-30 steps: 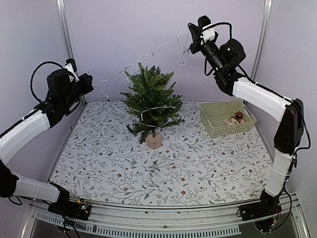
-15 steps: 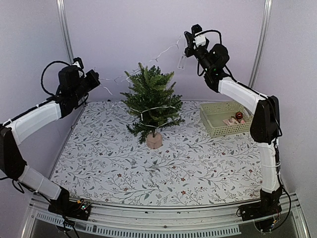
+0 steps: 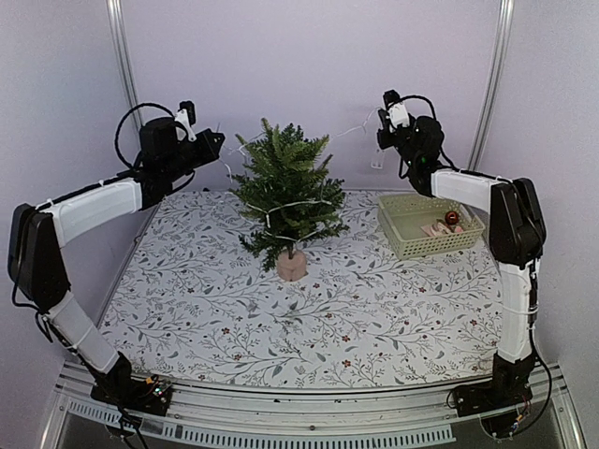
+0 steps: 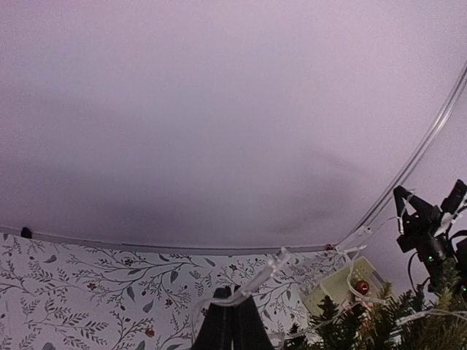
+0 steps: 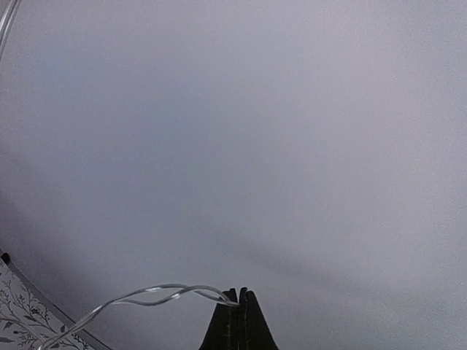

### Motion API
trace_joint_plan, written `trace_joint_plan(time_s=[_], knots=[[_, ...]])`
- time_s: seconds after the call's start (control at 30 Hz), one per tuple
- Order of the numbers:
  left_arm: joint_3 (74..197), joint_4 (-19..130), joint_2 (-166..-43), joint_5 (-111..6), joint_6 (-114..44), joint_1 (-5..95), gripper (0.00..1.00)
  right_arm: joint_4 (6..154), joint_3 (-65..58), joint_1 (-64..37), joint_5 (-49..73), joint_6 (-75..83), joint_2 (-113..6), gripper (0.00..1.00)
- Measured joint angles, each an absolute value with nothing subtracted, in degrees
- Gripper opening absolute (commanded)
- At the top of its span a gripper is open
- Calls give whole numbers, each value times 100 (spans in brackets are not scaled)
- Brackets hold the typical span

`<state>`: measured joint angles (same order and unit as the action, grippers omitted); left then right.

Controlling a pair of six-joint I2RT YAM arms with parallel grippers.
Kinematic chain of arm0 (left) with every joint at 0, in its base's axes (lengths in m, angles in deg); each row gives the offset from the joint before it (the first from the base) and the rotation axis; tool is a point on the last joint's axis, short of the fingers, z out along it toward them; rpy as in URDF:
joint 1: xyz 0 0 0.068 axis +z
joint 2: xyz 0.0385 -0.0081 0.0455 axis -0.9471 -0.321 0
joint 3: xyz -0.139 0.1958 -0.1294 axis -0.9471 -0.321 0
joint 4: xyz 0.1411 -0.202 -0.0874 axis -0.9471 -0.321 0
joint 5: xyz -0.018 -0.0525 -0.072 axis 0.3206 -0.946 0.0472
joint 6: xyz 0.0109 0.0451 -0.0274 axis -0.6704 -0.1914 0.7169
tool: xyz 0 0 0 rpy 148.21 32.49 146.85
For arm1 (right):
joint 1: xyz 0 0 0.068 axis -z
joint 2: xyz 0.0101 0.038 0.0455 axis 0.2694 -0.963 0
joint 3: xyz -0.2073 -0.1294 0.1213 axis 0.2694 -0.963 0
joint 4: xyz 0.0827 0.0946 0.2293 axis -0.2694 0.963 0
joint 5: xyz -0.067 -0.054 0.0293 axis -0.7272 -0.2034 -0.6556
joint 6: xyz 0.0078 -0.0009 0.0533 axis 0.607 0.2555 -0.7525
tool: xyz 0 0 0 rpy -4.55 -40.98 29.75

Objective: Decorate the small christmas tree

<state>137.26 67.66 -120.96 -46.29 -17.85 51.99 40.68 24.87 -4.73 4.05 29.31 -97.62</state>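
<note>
The small christmas tree (image 3: 285,196) stands upright on its tan base mid-table, with a clear light string (image 3: 354,130) draped round its branches and running off both sides near its top. My left gripper (image 3: 213,143) hovers just left of the treetop, shut on the string (image 4: 271,265); its fingers (image 4: 230,297) are pressed together. My right gripper (image 3: 382,128) hangs right of the treetop near the back wall, shut on the string's wire (image 5: 157,293), with the wire pinched at the fingertips (image 5: 238,292). The tree's needles (image 4: 394,328) show low in the left wrist view.
A pale green basket (image 3: 404,237) sits at the back right of the table, holding a red bauble (image 3: 452,217) and other small pieces. The purple back wall is close behind both grippers. A floral cloth (image 3: 309,309) covers the table.
The right gripper has come down and moved right, from high above the tree to treetop level. The left gripper has moved right toward the tree. The string between them has dropped lower.
</note>
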Motion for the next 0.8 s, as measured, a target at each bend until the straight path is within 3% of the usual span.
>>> trace_joint_plan(time_s=[0.27, 0.53, 0.8], knots=[[14253, 6801, -12667, -5230, -1933, 5037, 2, 3823, 850, 17, 166, 2823, -8429, 0], [14559, 6696, -12925, -5433, -2003, 5006, 44, 3467, -173, 233, 40, 2769, -7168, 0], [14587, 6524, -12783, -5352, -2121, 5000, 65, 3718, -1099, 259, 285, 2572, -6510, 0]])
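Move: The tree's middle stands about 13 cm to the right of the left hand, roughly 5 cm nearer the base and some 16 cm below it. From the right hand, the tree's middle lies about 21 cm left, 17 cm back and 18 cm down. The basket's middle is some 17 cm right of the right hand, 5 cm back and 33 cm below; the clear battery box hangs straight under the right fingers, about 11 cm down. With the light string's end still pinched, the left hand carries it about 5 cm right, in to the tree's upper left side, while turning some 10 degrees clockwise, then stays there and opens its fingers past halfway to let the string go. Meanwhile the right hand, still gripping the other stretch high up, swings right for about 12 cm and also back towards the base by much the same, away from the tree and in over the basket's side, dipping slightly, rising about 6 cm and then easing down by half of that. ##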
